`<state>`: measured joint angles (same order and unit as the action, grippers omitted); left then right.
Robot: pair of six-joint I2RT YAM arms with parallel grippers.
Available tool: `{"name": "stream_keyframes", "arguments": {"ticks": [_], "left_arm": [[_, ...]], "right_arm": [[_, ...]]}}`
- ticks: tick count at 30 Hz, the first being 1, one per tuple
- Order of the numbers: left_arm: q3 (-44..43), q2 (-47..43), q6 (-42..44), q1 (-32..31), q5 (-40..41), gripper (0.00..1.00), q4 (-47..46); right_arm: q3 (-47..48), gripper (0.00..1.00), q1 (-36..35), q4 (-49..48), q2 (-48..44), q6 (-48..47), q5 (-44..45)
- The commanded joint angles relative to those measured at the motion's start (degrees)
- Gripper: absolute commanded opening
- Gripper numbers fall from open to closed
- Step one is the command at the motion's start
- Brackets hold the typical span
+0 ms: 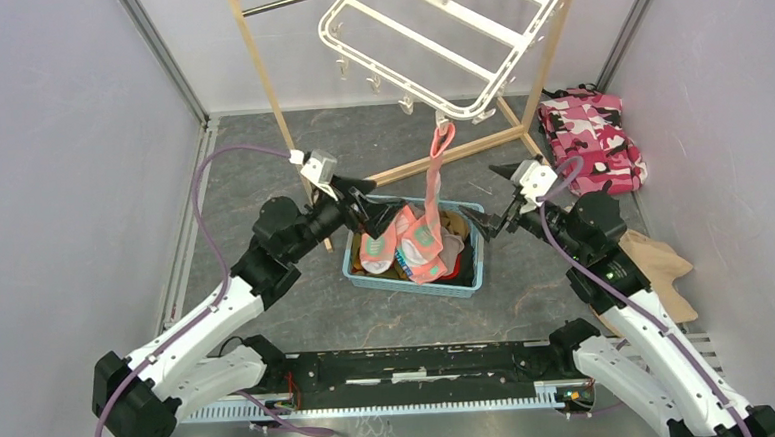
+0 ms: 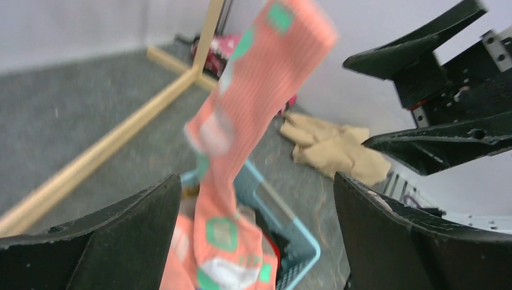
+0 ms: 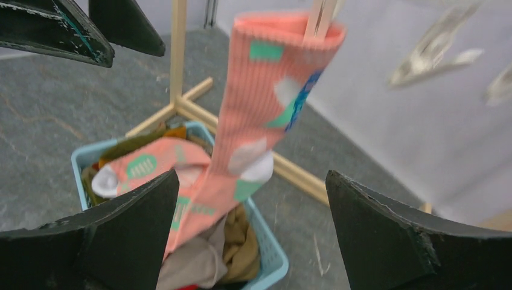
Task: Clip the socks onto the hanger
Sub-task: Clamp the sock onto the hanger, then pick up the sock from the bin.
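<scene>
The white hanger [image 1: 454,35] hangs tilted from the wooden stand at the back. A salmon-pink sock with teal and white patches [image 1: 434,181] dangles from one of its front clips [image 3: 320,18] and reaches down into the light blue basket [image 1: 472,274]. This hanging sock [image 2: 253,103] [image 3: 265,109] is free of both grippers. My left gripper [image 1: 371,204] [image 2: 256,241] stands open just left of it. At the sock's right, my right gripper [image 1: 493,198] [image 3: 253,235] is open too. More socks [image 1: 380,244] [image 3: 145,163] lie in the basket.
The light wooden stand [image 1: 266,85] has floor bars running behind the basket. A pink camouflage cloth [image 1: 595,138] lies at the back right and a tan garment [image 1: 656,264] [image 2: 332,145] at the right. Grey walls close in on both sides.
</scene>
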<state>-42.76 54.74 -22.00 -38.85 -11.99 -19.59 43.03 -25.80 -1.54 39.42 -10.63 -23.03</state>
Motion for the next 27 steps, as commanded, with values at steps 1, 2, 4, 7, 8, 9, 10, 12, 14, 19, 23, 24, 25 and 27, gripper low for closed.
{"name": "stream_keyframes", "arguments": {"ticks": [1, 2, 4, 7, 8, 9, 10, 12, 14, 19, 23, 24, 25, 27], "left_arm": [[4.3, -0.4, -6.9, 0.3, 2.7, 1.0, 7.6], [5.2, -0.2, -7.8, 0.3, 3.1, 1.0, 8.6], [6.6, 0.7, -8.9, 0.3, 3.2, 0.97, 10.6], [7.5, 2.5, -9.7, 0.3, 3.1, 0.83, 12.9], [7.4, 3.5, -9.9, 0.3, 3.2, 0.78, 13.4], [6.9, 4.0, -9.9, 0.3, 3.7, 0.76, 14.1], [6.1, 5.1, -9.5, 0.3, 4.4, 0.74, 15.0], [4.1, 6.6, -8.4, 0.2, 6.4, 0.74, 16.8], [1.0, 8.6, -7.1, 0.1, 9.1, 0.75, 20.0], [-7.5, 16.3, -1.2, -2.1, 18.8, 0.75, 29.8], [-14.2, 24.2, 2.4, -6.5, 25.8, 0.73, 34.0], [-15.7, 25.5, 2.7, -7.7, 27.1, 0.73, 34.5], [-17.5, 27.8, 3.5, -8.8, 29.2, 0.72, 35.4], [-20.2, 31.0, 4.3, -10.5, 32.9, 0.7, 37.4]], "right_arm": [[-5.0, 0.98, 2.2, 3.4, -2.9, 1.5, -2.5], [-6.0, 0.98, 2.5, 4.0, -3.2, 1.5, -2.2], [-8.2, 0.98, 3.0, 4.9, -4.0, 1.9, -1.6], [-10.8, 0.98, 3.4, 6.6, -4.6, 1.6, -2.5], [-11.6, 0.98, 3.6, 7.3, -4.7, 0.8, -3.0], [-12.0, 0.98, 3.6, 7.9, -4.6, 0.4, -2.9], [-12.6, 0.98, 3.8, 8.3, -4.6, -0.1, -3.0], [-13.4, 0.98, 4.2, 8.5, -4.4, -0.4, -3.5], [-14.0, 0.98, 5.2, 8.6, -4.0, -0.3, -4.7], [-13.2, 0.98, 9.0, 13.7, 0.2, -1.4, -8.4], [-8.8, 0.98, 12.8, 18.0, 6.4, -4.8, -13.0], [-7.6, 0.98, 13.3, 19.3, 8.1, -6.3, -14.2], [-6.2, 0.96, 13.8, 20.8, 10.5, -7.5, -15.2], [-3.7, 0.93, 15.1, 23.1, 14.4, -9.0, -17.6]]}}
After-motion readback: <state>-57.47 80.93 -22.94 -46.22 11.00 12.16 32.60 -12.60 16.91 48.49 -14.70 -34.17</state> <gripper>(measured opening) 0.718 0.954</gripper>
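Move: The loose coral socks in the basket are next: from my left hand about 5 cm ahead, 2 cm right and 27 cm below; from my right hand some 6 cm ahead, 15 cm left and as far below. The middle of the clipped hanging sock is about 8 cm ahead and 10 cm right of my left hand, nearly level. A grey-brown sock lies in the basket some 3 cm ahead, 13 cm right and 27 cm below that hand. I leave the hanging sock and sink both empty hands towards the basket. My left hand drops nearly straight down about 17 cm, edging some 4 cm forward at the end over the coral socks, rolling and tipping its fingers down while they close by about a quarter. My right hand sinks about 19 cm, drifting 4 cm right, fingers tipping down and staying wide open. ##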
